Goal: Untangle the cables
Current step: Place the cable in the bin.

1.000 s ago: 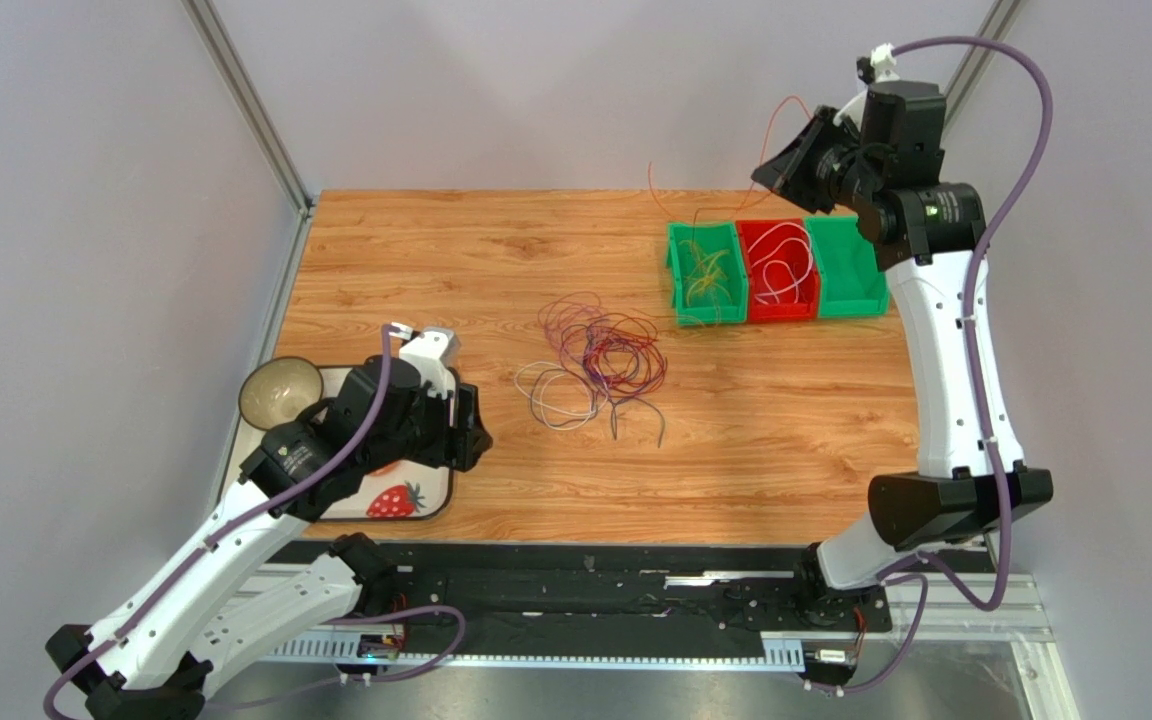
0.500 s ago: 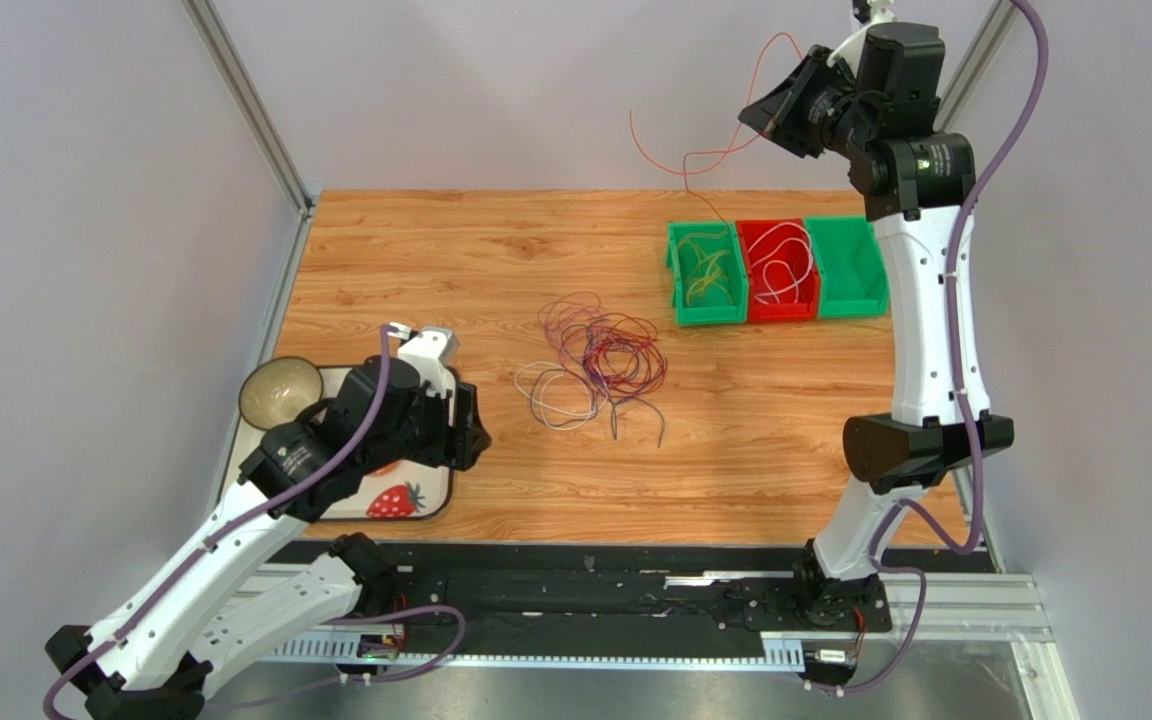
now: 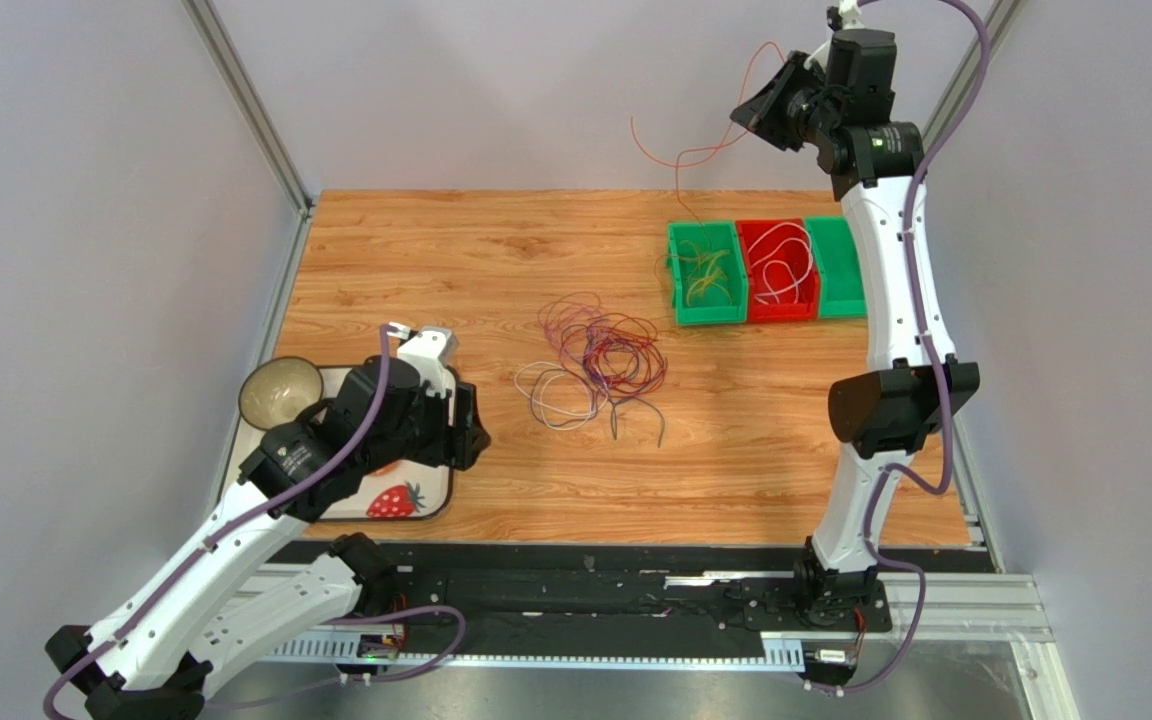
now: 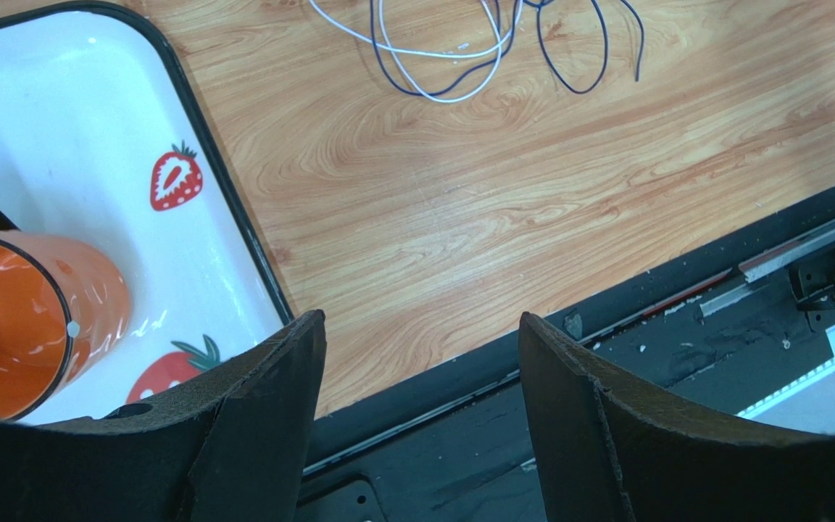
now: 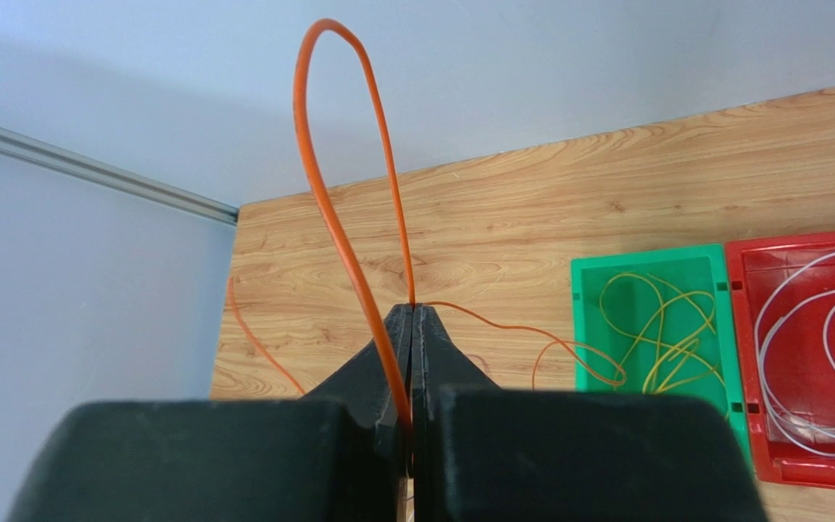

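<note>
The cables (image 3: 599,362) lie as a loose tangle of purple, red, white and dark loops in the middle of the wooden table; their near white and dark loops (image 4: 446,67) show at the top of the left wrist view. My right gripper (image 3: 760,116) (image 5: 412,310) is high above the table's far right corner, shut on one orange cable (image 3: 687,150) (image 5: 337,212). That cable loops up over the fingers and trails down toward the table. My left gripper (image 3: 465,435) (image 4: 422,326) hangs open and empty over the table's near edge, beside the tray.
Three bins stand at the far right: a green bin (image 3: 678,285) (image 5: 579,326) holding yellow wires, a red bin (image 3: 778,315) (image 5: 740,348) holding white wires, and another green bin (image 3: 838,285) partly behind the right arm. A strawberry-print tray (image 3: 387,503) (image 4: 63,141) with a bowl (image 3: 279,393) and an orange cup (image 4: 30,326) sits near left.
My right arm has straightened toward the back wall, carrying the orange cable with it. The left arm and the tangle have not moved.
</note>
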### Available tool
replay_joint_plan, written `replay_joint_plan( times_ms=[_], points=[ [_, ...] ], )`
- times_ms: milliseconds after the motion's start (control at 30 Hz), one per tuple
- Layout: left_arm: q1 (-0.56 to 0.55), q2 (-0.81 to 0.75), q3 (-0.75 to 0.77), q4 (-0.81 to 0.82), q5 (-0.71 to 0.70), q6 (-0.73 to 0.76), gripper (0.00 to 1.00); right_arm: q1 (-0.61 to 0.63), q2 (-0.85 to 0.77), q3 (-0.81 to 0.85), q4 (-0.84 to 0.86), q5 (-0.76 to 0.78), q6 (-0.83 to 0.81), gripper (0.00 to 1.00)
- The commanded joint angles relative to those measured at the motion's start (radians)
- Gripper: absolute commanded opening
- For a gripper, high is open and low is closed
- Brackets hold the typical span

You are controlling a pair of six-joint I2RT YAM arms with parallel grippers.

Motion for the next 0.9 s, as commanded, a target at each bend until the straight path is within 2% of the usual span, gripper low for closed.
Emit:
replay_joint_plan(
  times_ms=[0, 167, 433, 600, 867],
  points=[
    [0.003, 0.002, 0.0, 0.012, -0.016, -0.005, 0.73, -0.029, -0.016, 0.01, 0.088, 0.0, 0.013, 0.0],
    [0.002, 0.01, 0.001, 0.009, -0.022, -0.006, 0.73, -0.066, -0.011, 0.01, 0.097, -0.004, 0.02, 0.0],
    [0.003, 0.016, 0.001, 0.009, -0.028, -0.009, 0.73, -0.149, 0.027, -0.008, 0.161, -0.129, 0.086, 0.0],
    [0.002, 0.019, 0.001, 0.007, -0.03, -0.011, 0.73, -0.144, -0.014, -0.209, 0.258, -0.184, 0.105, 0.0],
    [0.003, 0.028, 0.001, 0.007, -0.034, -0.011, 0.73, -0.111, -0.063, -0.333, 0.295, -0.204, 0.086, 0.0]
  ],
)
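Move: The right hand, with the orange cable already pinched in its shut fingers, hangs high over the bins: the left green bin, holding the yellow cable, lies about 36 cm below it, roughly 5 cm right and 1 cm back. The red bin with the white cable is some 16 cm right and level, the right green bin about 27 cm right and level. From the left hand, the left green bin lies some 35 cm ahead, 37 cm right and 17 cm below. Swinging about 6.5 cm right and easing slightly forward at nearly constant height, the right hand carries the orange cable across above the left green bin, then comes back some 2.5 cm left and drops quickly by about 10 cm towards that bin. The fingers stay shut on the cable, while the hand tips down and rolls its left side up, each a little under 10 degrees. ##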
